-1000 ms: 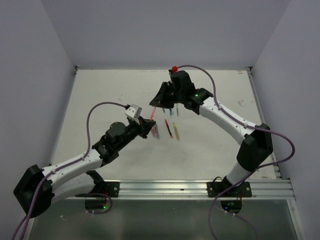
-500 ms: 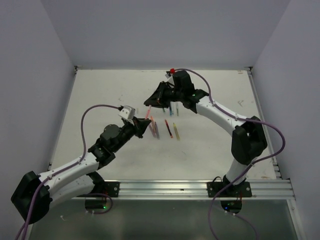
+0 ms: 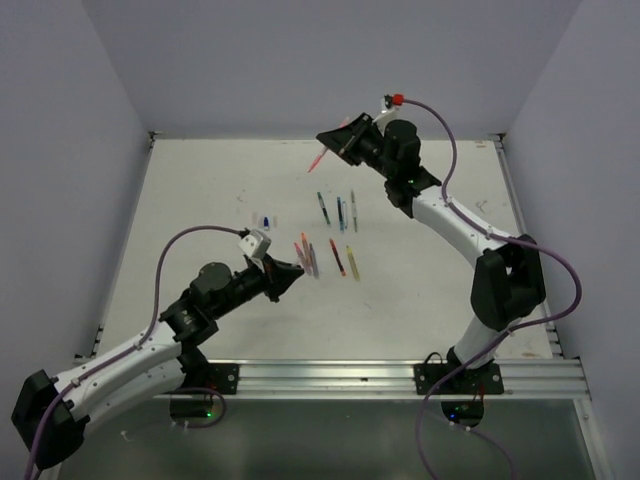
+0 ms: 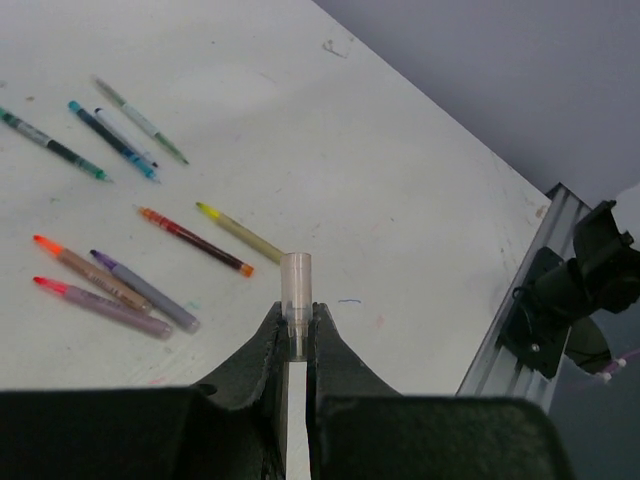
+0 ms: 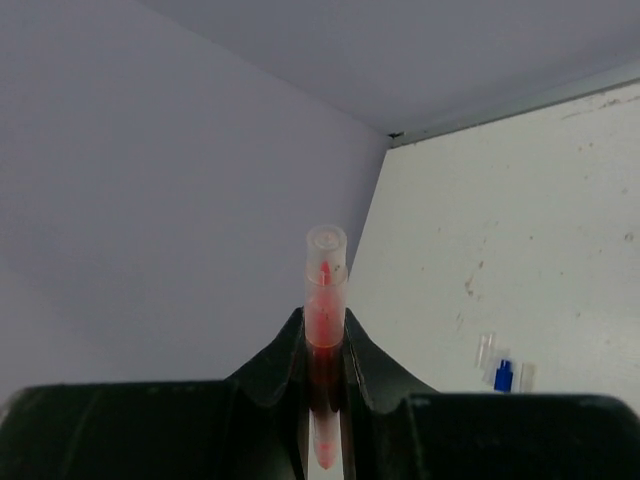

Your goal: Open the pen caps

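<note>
My left gripper [image 4: 296, 318] is shut on a small clear pen cap [image 4: 296, 278] that stands up out of its fingertips, well above the table in front of the pens [image 3: 290, 272]. High at the back, my right gripper [image 3: 338, 143] is shut on a red pen [image 5: 325, 300]. The pen's clear tube end rises above the fingers and its pink length points down-left [image 3: 319, 159]. Several pens lie on the table: a purple-grey one [image 4: 145, 292], a pink one [image 4: 100, 305], a dark red one [image 4: 195, 240], a yellow one [image 4: 240, 232] and a blue one [image 4: 115, 140].
A blue cap [image 5: 504, 373] and clear caps lie loose on the table at the left [image 3: 262, 220]. The aluminium rail [image 4: 525, 300] runs along the near edge, and the grey walls close in the back and sides.
The two grippers, close together over the pens a second ago, have drawn apart. The right one rose toward the back wall with the red pen; the left one pulled back toward the near side.
</note>
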Action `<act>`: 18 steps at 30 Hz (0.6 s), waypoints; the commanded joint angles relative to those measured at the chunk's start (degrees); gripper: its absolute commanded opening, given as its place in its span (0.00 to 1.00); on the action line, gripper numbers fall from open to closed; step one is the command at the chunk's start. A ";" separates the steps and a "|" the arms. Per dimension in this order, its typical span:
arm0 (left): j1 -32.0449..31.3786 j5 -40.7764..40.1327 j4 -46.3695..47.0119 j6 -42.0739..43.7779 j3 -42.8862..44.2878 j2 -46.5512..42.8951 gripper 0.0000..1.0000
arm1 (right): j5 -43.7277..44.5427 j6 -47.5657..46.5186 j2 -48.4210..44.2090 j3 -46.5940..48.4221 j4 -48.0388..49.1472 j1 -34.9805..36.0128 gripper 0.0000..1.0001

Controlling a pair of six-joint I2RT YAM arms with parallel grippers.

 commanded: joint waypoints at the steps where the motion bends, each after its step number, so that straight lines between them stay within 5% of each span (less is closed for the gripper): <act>1: 0.02 -11.99 -7.82 -2.83 5.11 0.40 0.00 | 4.12 -6.47 -3.20 6.82 -11.74 0.83 0.00; 5: 0.10 -28.17 -10.99 -4.24 10.48 5.66 0.00 | 8.26 -14.29 -2.16 11.76 -35.90 -0.91 0.00; 10: 1.85 -50.07 -18.21 -8.19 15.76 11.29 0.00 | 12.62 -23.61 3.90 19.93 -54.13 -4.17 0.00; 13: 6.42 -50.45 -16.55 -8.73 15.68 15.16 0.00 | 14.15 -28.63 7.25 19.42 -58.90 -6.71 0.00; 18: 20.48 -38.32 -8.82 -8.38 13.57 24.12 0.00 | 8.36 -31.36 15.31 18.97 -58.47 -10.59 0.00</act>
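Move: The left hand, holding the clear cap, has the small coloured caps about 16 cm ahead, 13 cm to its left and 19 cm below; the clear caps lie some 15 cm beyond them, the orange pen about 18 cm straight ahead of the hand. From the right hand, holding the red pen, the green-white pen is about 10 cm ahead, 10 cm right, 32 cm down; the yellow pen is 9 cm back and 9 cm right. The left hand keeps its cap and swings about 20 cm forward and left towards the coloured caps, turning some 55 degrees counter-clockwise to point forward and sinking only late. The right hand keeps the red pen pinched and, after a brief hold, sinks about 16 cm and goes 12 cm right towards the green-white pen, fingers tipping from level to steeply down. ##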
